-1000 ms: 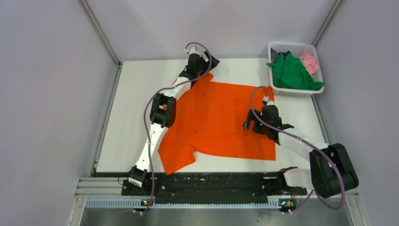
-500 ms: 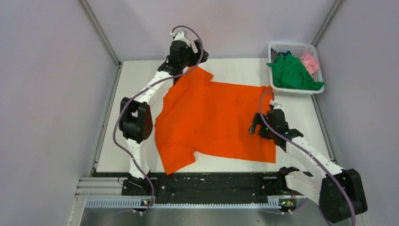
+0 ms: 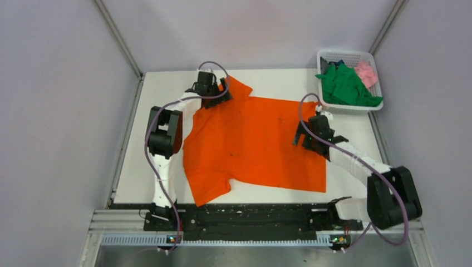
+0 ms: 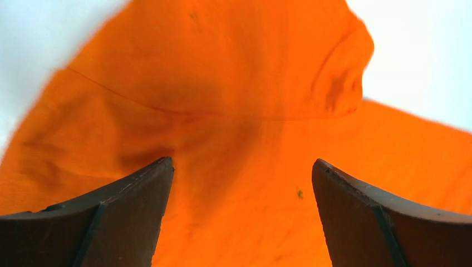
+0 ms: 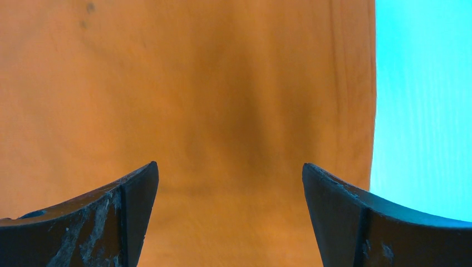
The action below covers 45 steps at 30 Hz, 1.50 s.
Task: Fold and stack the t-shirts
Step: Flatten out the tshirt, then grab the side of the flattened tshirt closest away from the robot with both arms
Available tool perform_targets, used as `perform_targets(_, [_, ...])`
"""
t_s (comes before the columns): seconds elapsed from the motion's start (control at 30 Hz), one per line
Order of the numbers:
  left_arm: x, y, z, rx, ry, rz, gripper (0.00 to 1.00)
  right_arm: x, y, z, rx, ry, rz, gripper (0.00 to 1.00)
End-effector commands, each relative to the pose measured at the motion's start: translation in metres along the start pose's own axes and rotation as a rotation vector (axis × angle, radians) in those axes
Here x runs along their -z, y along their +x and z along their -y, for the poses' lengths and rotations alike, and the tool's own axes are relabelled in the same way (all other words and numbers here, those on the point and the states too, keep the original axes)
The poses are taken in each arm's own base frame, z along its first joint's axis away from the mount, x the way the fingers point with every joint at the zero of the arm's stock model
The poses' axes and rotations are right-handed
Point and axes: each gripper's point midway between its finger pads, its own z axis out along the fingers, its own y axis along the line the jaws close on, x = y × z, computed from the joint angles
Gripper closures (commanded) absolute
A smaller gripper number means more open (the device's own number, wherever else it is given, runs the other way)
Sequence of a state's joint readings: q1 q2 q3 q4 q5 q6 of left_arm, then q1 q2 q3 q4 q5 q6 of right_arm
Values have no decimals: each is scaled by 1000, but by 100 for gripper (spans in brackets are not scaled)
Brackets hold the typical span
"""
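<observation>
The orange t-shirt (image 3: 256,144) lies spread flat across the middle of the table. My left gripper (image 3: 213,90) hovers open over its far-left sleeve; in the left wrist view the sleeve (image 4: 234,72) fills the picture beyond the left gripper (image 4: 242,162), and nothing lies between the fingers. My right gripper (image 3: 309,133) stands open over the shirt's right edge. In the right wrist view the right gripper (image 5: 229,164) is above flat orange cloth (image 5: 195,83), with the hem just to its right. The green t-shirt (image 3: 345,86) and the pink t-shirt (image 3: 366,72) lie bunched in the basket.
A white lattice basket (image 3: 356,54) sits at the far right corner of the table (image 3: 278,78). Grey walls close in the left, far and right sides. A black rail (image 3: 245,214) runs along the near edge between the arm bases.
My left gripper has come back from the far edge and dropped down over the far-left sleeve. My right gripper has shifted a little farther along the shirt's right edge. Both stay open.
</observation>
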<state>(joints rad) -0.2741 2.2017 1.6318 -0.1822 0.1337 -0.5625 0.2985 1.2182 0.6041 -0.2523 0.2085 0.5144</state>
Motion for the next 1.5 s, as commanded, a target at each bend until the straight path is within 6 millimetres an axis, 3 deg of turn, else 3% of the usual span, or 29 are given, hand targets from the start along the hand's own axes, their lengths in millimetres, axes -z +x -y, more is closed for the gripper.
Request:
perform_targets(0.0, [-6, -6, -19, 29, -77, 9, 1, -25, -61, -20, 1, 23, 118, 1])
perform_targets(0.2, [-3, -1, -81, 158, -232, -80, 1, -75, -87, -40, 62, 44, 83, 1])
perform_targets(0.4, [0, -3, -119, 237, -256, -92, 1, -120, -105, -63, 95, 28, 49, 1])
perform_targets(0.63, [-3, -26, -135, 257, -260, -60, 1, -166, -109, -80, 111, 14, -6, 1])
perform_targets(0.83, [-13, -61, -130, 222, -230, -2, 1, -182, -123, -80, 87, 21, -2, 1])
perform_targets(0.93, [-13, -79, -112, 193, -163, 3, 1, -173, -139, -80, 85, 20, 17, 1])
perform_targets(1.0, [-2, -94, -98, 180, -132, 19, 1, -157, -157, -81, 93, 20, 48, 1])
perform_targets(1.1, [32, -100, -72, 165, -90, 31, 1, -118, -176, -82, 99, 13, 95, 1])
perform_targets(1.17, [75, -99, -47, 125, -58, 73, 1, -89, -174, -75, 94, 13, 126, 1])
perform_targets(1.2, [89, -87, -39, 107, -59, 82, 1, -78, -158, -65, 93, 17, 117, 1])
perform_targets(1.27, [123, -68, -31, 91, -65, 123, 1, -53, -146, -58, 77, -5, 144, 1])
perform_targets(1.33, [150, -35, -28, 97, -69, 117, 1, -31, -129, -51, 73, -30, 141, 1])
perform_targets(1.43, [181, 21, -27, 110, -97, 79, 1, -1, -107, -35, 49, -39, 147, 1])
perform_targets(1.47, [189, 50, -31, 98, -125, 46, 1, 4, -95, -29, 49, -39, 136, 1])
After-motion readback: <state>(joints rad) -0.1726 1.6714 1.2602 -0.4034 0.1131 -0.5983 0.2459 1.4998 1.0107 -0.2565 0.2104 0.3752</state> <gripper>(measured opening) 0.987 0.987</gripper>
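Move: The left hand's open fingers sit low over the orange t-shirt, with the middle of its far-left sleeve about 5 cm ahead and 2 cm right, some 2 cm below; the near-left sleeve lies roughly 43 cm back and 11 cm left. From the right hand, about 4 cm above the cloth, the t-shirt's far-right corner is 18 cm ahead and 8 cm right, its near-right corner 26 cm back and 11 cm right, and the white basket 27 cm ahead and 22 cm right. The left hand, open fingertips low on the t-shirt below the far-left sleeve, sweeps about 11 cm left while turning some 15 degrees counter-clockwise, spreading the cloth outward, edges 7 cm forward, then draws back towards the base and lifts. Meanwhile the right hand runs about 23 cm forward over the right side, sinking a couple of centimetres to push the cloth out towards the far table edge, then rises and comes back 12 cm, fingers wide open. ##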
